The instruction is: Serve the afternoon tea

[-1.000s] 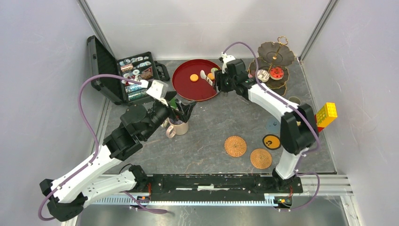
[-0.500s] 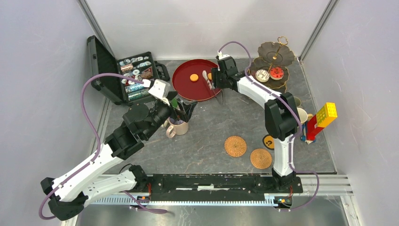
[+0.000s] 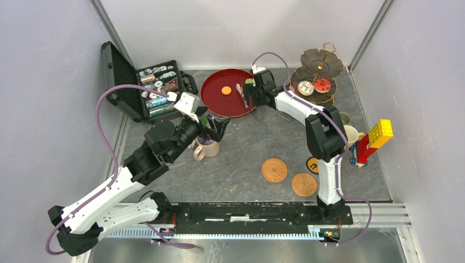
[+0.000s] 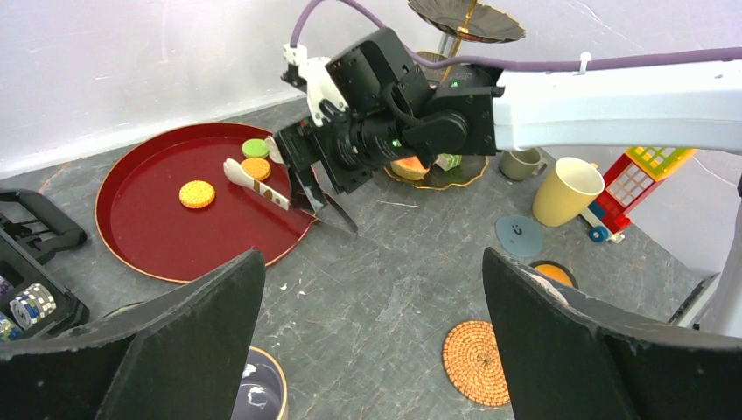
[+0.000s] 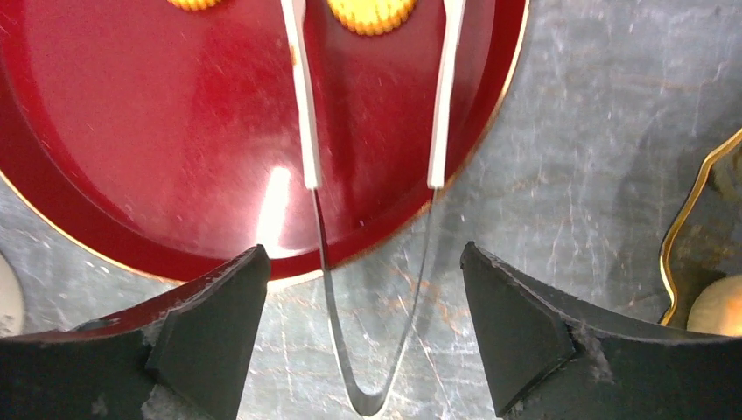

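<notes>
My right gripper (image 3: 255, 107) (image 5: 363, 332) hangs open over the near right rim of the red tray (image 3: 219, 107). Metal tongs (image 5: 306, 131) with white tips lie free between its fingers, their bend on the table and their tips on the tray. Orange cakes (image 4: 197, 193) (image 4: 256, 168) and a green cake (image 4: 255, 148) sit on the tray. The three-tier stand (image 3: 318, 76) at the back right carries a white cake (image 3: 306, 86) and a red cake (image 3: 322, 84). My left gripper (image 3: 215, 130) is open and empty above the beige mug (image 3: 207, 148). A yellow mug (image 4: 567, 191) and a small grey mug (image 4: 523, 161) stand at the right.
A black case (image 3: 156, 90) of small items lies open at the back left. Two woven coasters (image 3: 274, 170) (image 3: 304, 184) and flat round coasters lie mid-right. A red and yellow toy block (image 3: 380, 134) stands by the right wall.
The right arm has moved lower at the tray's rim. Its jaws have widened and the tongs now lie loose. The left arm has not moved.
</notes>
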Controlling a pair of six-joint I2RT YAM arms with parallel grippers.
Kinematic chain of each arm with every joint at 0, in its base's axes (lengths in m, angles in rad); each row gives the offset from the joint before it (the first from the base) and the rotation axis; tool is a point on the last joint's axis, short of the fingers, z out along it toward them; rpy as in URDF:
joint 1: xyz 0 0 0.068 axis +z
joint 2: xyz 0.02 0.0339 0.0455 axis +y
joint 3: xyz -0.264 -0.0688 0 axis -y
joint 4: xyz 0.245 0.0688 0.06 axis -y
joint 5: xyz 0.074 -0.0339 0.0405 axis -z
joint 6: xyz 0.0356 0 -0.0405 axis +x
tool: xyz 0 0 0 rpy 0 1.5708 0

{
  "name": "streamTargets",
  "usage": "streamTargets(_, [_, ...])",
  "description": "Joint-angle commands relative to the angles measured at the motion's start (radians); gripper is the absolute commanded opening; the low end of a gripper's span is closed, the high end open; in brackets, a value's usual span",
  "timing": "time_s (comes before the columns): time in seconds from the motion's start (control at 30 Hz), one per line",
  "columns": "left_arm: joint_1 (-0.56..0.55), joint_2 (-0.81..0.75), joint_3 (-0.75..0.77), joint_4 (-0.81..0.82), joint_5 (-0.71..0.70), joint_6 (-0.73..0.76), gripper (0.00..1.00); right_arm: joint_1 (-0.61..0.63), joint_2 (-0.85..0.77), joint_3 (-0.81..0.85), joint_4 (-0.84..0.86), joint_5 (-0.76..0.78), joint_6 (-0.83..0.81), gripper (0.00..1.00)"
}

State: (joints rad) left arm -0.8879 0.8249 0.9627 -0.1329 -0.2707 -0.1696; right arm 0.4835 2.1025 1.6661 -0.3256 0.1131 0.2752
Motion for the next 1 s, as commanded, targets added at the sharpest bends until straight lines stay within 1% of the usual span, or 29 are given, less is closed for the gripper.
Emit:
streamTargets(0.0, [-0.003, 0.003, 0.012, 0.023, -0.004, 0.012, 1.0, 0.003, -0.077, -0.102, 0.055, 0.026, -0.073, 0.89])
streamTargets(0.2, [-0.003, 0.013, 0.01, 0.024, 0.0, 0.008, 1.0, 0.006, -0.084, -0.189, 0.12, 0.038, -0.091, 0.88])
streamTargets(0.4, [-0.003, 0.022, 0.008, 0.024, -0.002, 0.008, 1.0, 0.01, -0.048, -0.184, 0.186, 0.03, -0.099, 0.8])
streamTargets(0.53, [-0.003, 0.026, 0.01, 0.024, -0.001, 0.008, 1.0, 0.016, -0.024, -0.153, 0.196, 0.04, -0.109, 0.75])
streamTargets(0.77, [-0.003, 0.025, 0.01, 0.024, 0.004, 0.007, 1.0, 0.017, -0.007, -0.132, 0.175, 0.052, -0.128, 0.62])
streamTargets(0.9, [-0.003, 0.023, 0.01, 0.024, 0.006, 0.007, 1.0, 0.018, -0.007, -0.131, 0.168, 0.056, -0.139, 0.52])
streamTargets(0.97, [-0.003, 0.022, 0.01, 0.024, 0.007, 0.007, 1.0, 0.018, -0.006, -0.131, 0.168, 0.055, -0.144, 0.48])
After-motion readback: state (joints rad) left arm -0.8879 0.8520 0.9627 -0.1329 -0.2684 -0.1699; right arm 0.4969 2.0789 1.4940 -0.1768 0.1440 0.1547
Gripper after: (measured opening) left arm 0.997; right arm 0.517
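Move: The tongs lie loose between the right hand's open fingers, their middle about 3 cm ahead, 1 cm left and 4 cm below, the jaws pointing forward onto the red tray. Between the jaws sits the near orange biscuit, 10 cm ahead of the hand, 3 left. The green biscuit is 3 cm beyond it and 2 to its right, the other orange biscuit some 8 cm to its left and 1 nearer. From the left hand the tongs are roughly 26 cm ahead, 15 right, 32 below. Down and back, slightly right, the right hand first dips about 5 cm along the metal arms of the tongs, fingers wide open. It then eases back up and forward some 2 cm each while the fingers close to about half open and come against the tongs' arms from both sides, starting to squeeze them. ##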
